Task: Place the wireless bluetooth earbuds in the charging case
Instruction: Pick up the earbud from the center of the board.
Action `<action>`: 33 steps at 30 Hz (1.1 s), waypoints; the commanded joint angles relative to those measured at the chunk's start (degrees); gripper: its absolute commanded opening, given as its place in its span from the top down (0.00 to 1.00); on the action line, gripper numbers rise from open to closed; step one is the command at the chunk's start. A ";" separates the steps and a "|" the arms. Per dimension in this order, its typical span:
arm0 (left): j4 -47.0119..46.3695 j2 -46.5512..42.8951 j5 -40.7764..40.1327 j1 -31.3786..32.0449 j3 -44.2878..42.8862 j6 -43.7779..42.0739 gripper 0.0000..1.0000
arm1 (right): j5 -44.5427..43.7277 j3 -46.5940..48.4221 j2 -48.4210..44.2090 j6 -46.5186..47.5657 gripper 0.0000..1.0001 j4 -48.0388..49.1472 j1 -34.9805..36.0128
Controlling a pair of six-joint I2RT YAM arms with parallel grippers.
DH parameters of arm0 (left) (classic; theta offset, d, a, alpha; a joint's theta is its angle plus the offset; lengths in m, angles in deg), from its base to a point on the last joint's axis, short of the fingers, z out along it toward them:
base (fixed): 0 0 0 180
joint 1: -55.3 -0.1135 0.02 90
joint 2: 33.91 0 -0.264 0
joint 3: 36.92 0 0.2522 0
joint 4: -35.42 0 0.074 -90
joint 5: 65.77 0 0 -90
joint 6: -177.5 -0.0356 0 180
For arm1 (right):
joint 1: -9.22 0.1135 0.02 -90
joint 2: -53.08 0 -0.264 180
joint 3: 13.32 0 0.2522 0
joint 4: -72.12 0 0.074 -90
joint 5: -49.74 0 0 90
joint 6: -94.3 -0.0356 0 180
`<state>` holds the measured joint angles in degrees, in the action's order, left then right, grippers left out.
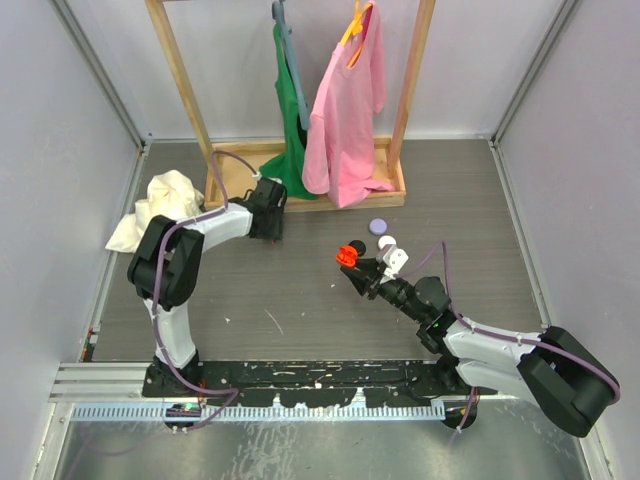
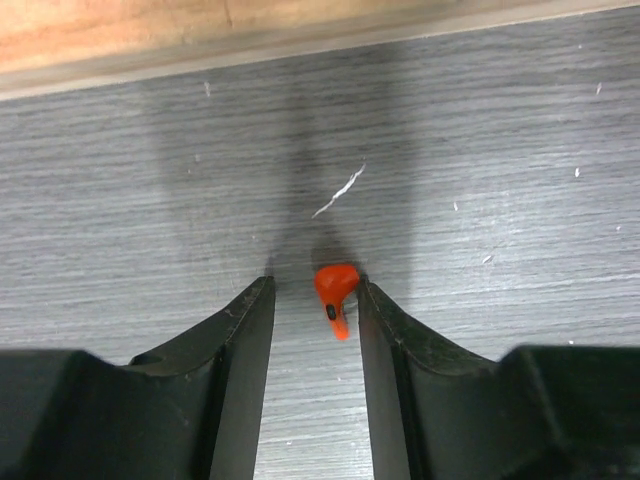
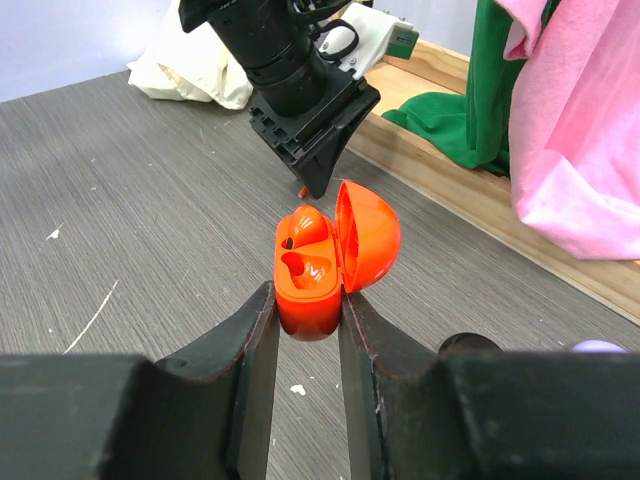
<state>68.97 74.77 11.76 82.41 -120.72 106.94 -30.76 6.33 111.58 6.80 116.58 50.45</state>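
Note:
A loose orange earbud [image 2: 336, 290] lies on the grey table between the tips of my left gripper [image 2: 314, 282]. It rests against the right finger [image 2: 385, 330], and a gap separates it from the left finger, so the jaws stand open around it. From above, this gripper [image 1: 268, 235] sits low by the wooden rack base. My right gripper [image 3: 306, 292] is shut on the orange charging case [image 3: 312, 262], held above the table with its lid [image 3: 368, 235] swung open. One earbud [image 3: 305, 225] sits in the far slot; the near slot is empty. The case [image 1: 349, 254] is right of centre.
A wooden clothes rack [image 1: 300, 190] stands at the back with a pink shirt [image 1: 350, 110] and a green garment [image 1: 292, 130]. A crumpled white cloth [image 1: 160, 205] lies at the back left. A purple disc [image 1: 378, 226] and a white object [image 1: 392, 252] sit beside the case.

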 commanded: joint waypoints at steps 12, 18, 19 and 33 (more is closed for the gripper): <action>6.65 4.92 4.34 -1.08 -7.27 -0.56 0.65 | -0.37 1.55 -1.16 0.64 0.99 2.70 0.05; 7.33 5.18 5.45 -1.06 -7.12 0.17 0.74 | -0.21 1.60 -1.22 0.51 0.99 2.76 0.03; 7.50 5.10 5.62 -1.09 -7.13 0.27 0.76 | -0.21 1.59 -1.26 0.49 0.99 2.77 0.05; 1.91 -4.97 12.43 -0.87 2.80 -0.37 0.94 | 1.81 2.26 0.34 0.84 0.99 2.50 0.07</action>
<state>71.79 74.75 19.94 81.17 -121.57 106.15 -30.24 6.35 111.62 7.00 116.38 50.45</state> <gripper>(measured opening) 0.186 0.330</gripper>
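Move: The orange earbud lies on the board about 1 cm ahead of the left fingertips, 1 cm to their right and barely 1 cm lower, with the open fingers straddling it. A thin white mark is some 3 cm beyond the earbud, and the near edge of the rack's wooden tray crosses about 9 cm straight ahead of the hand. From the right hand the earbud is roughly 14 cm ahead, 15 cm left and 14 cm below. Almost level and close over the board, the left hand eases about 1 cm forward and 1 cm to the right to bring its fingertips around the orange earbud, closing them from a bit under half open until they pinch the earbud from both sides. With the grip made, the hand pulls back about 2 cm towards its base, away from the tray, without yet rising, the wrist tipping some 5 degrees steeper and rolling slightly as it goes. ##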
